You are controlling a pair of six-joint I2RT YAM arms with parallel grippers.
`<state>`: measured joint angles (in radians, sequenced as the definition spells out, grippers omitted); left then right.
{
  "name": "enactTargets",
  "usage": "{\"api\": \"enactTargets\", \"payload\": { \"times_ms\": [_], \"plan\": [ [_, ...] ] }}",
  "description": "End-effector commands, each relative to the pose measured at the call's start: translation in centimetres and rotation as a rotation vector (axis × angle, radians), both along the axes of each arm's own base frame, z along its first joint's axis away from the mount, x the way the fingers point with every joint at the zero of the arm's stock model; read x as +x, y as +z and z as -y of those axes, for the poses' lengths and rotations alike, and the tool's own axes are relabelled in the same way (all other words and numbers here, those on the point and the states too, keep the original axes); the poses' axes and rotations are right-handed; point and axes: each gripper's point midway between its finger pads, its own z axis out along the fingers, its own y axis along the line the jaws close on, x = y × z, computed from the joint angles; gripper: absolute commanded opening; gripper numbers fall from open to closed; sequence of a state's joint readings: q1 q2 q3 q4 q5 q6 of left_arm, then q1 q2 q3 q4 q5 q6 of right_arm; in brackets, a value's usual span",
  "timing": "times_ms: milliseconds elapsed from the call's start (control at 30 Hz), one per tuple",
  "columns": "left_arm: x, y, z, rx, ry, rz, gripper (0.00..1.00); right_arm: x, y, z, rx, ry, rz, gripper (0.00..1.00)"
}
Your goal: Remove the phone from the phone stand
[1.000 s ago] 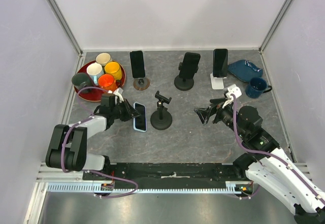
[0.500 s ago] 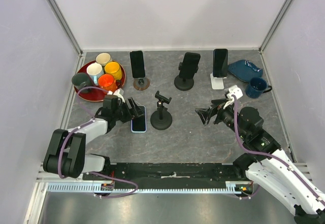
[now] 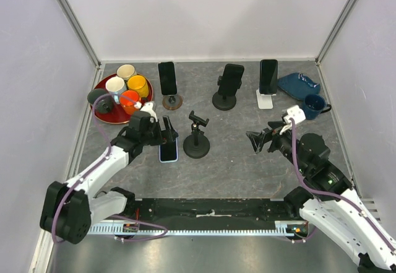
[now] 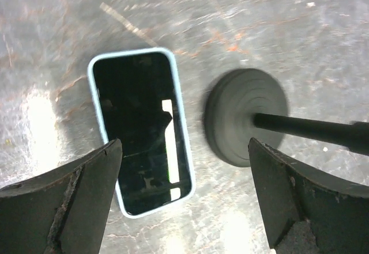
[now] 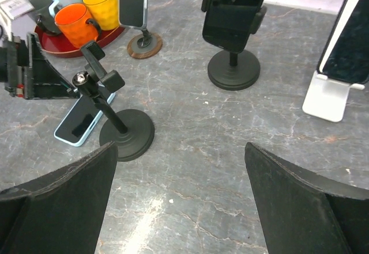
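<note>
The phone (image 3: 168,153), dark-screened in a light blue case, lies flat on the table just left of the empty black phone stand (image 3: 197,139). In the left wrist view the phone (image 4: 141,133) is below and between the fingers, with the phone stand's round base (image 4: 245,116) beside it. My left gripper (image 3: 166,129) hovers over the phone's far end, open and holding nothing; from the wrist the left gripper (image 4: 184,147) touches nothing. My right gripper (image 3: 257,142) is open to the right of the stand, and its wrist view shows the right gripper (image 5: 180,150) facing the phone stand (image 5: 118,121) and the phone (image 5: 81,124).
At the back, three other phones rest on stands: a brown-based one (image 3: 167,78), a black one (image 3: 230,82) and a white one (image 3: 268,77). A red tray (image 3: 101,116) of cups is at the back left. A blue dish (image 3: 298,85) and blue mug (image 3: 314,105) are at the back right.
My left gripper has opened and let go of the phone, which now lies flat beside the stand. The left gripper has risen slightly. The right gripper drifted a little right.
</note>
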<state>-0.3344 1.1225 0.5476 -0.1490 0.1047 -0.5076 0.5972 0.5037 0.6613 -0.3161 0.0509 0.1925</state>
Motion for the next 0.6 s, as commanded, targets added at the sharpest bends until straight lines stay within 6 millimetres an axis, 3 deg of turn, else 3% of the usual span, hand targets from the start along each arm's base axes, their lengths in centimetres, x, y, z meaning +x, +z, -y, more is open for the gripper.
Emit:
{"api": "enactTargets", "payload": {
  "times_ms": [0, 167, 267, 367, 500, 533, 567],
  "plan": [
    [0.7, 7.7, 1.9, 0.099, -0.152, 0.208, 0.96, -0.2, 2.1, 1.8, -0.011, -0.065, 0.064, 0.98],
    [-1.2, 13.3, 6.1, 0.031, -0.353, 0.301, 0.96, 0.1, 1.8, 3.3, -0.002, -0.145, 0.084, 0.98],
    [-2.2, 14.9, 8.2, 0.001, -0.418, 0.320, 0.96, 0.3, 1.6, 4.3, 0.006, -0.205, 0.089, 0.98],
    [-2.5, 15.1, 9.8, 0.020, -0.453, 0.301, 0.96, 0.3, 1.9, 5.3, 0.018, -0.253, 0.104, 0.98],
    [-1.7, 14.3, 11.0, 0.101, -0.450, 0.279, 0.94, 0.1, 2.2, 6.2, 0.035, -0.295, 0.125, 0.98],
    [-1.4, 13.4, 11.3, 0.126, -0.449, 0.255, 0.94, 0.1, 2.1, 6.3, 0.037, -0.300, 0.125, 0.98],
    [-1.3, 13.8, 11.9, 0.126, -0.457, 0.263, 0.92, 0.1, 2.3, 6.4, 0.042, -0.302, 0.131, 0.98]
  ]
}}
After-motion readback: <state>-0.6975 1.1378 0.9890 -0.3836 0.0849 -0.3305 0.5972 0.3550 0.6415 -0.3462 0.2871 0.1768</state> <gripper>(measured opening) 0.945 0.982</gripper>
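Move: Some 10 cm to the left hand's right and about 2 cm back stands the empty phone stand, its middle roughly level with the hand and its clamp rising higher. The removed phone lies on the table about 6 cm below this hand, 1 cm back and 2 cm left; the wooden-based stand is about 19 cm straight ahead and 2 cm up. From the right hand, the phone stand is around 12 cm ahead, 23 cm left and 15 cm lower. Rising quickly away from the laid-down phone, the empty left hand climbs about 14 cm while swinging 11 cm right towards the phone stand's clamp, easing back slightly and just starting to sink at the end. Its fingers stay wide open as the wrist lifts them and turns clockwise some 25 degrees. The right hand, open and empty, draws about 5 cm right, away from the stand, turning clockwise. ##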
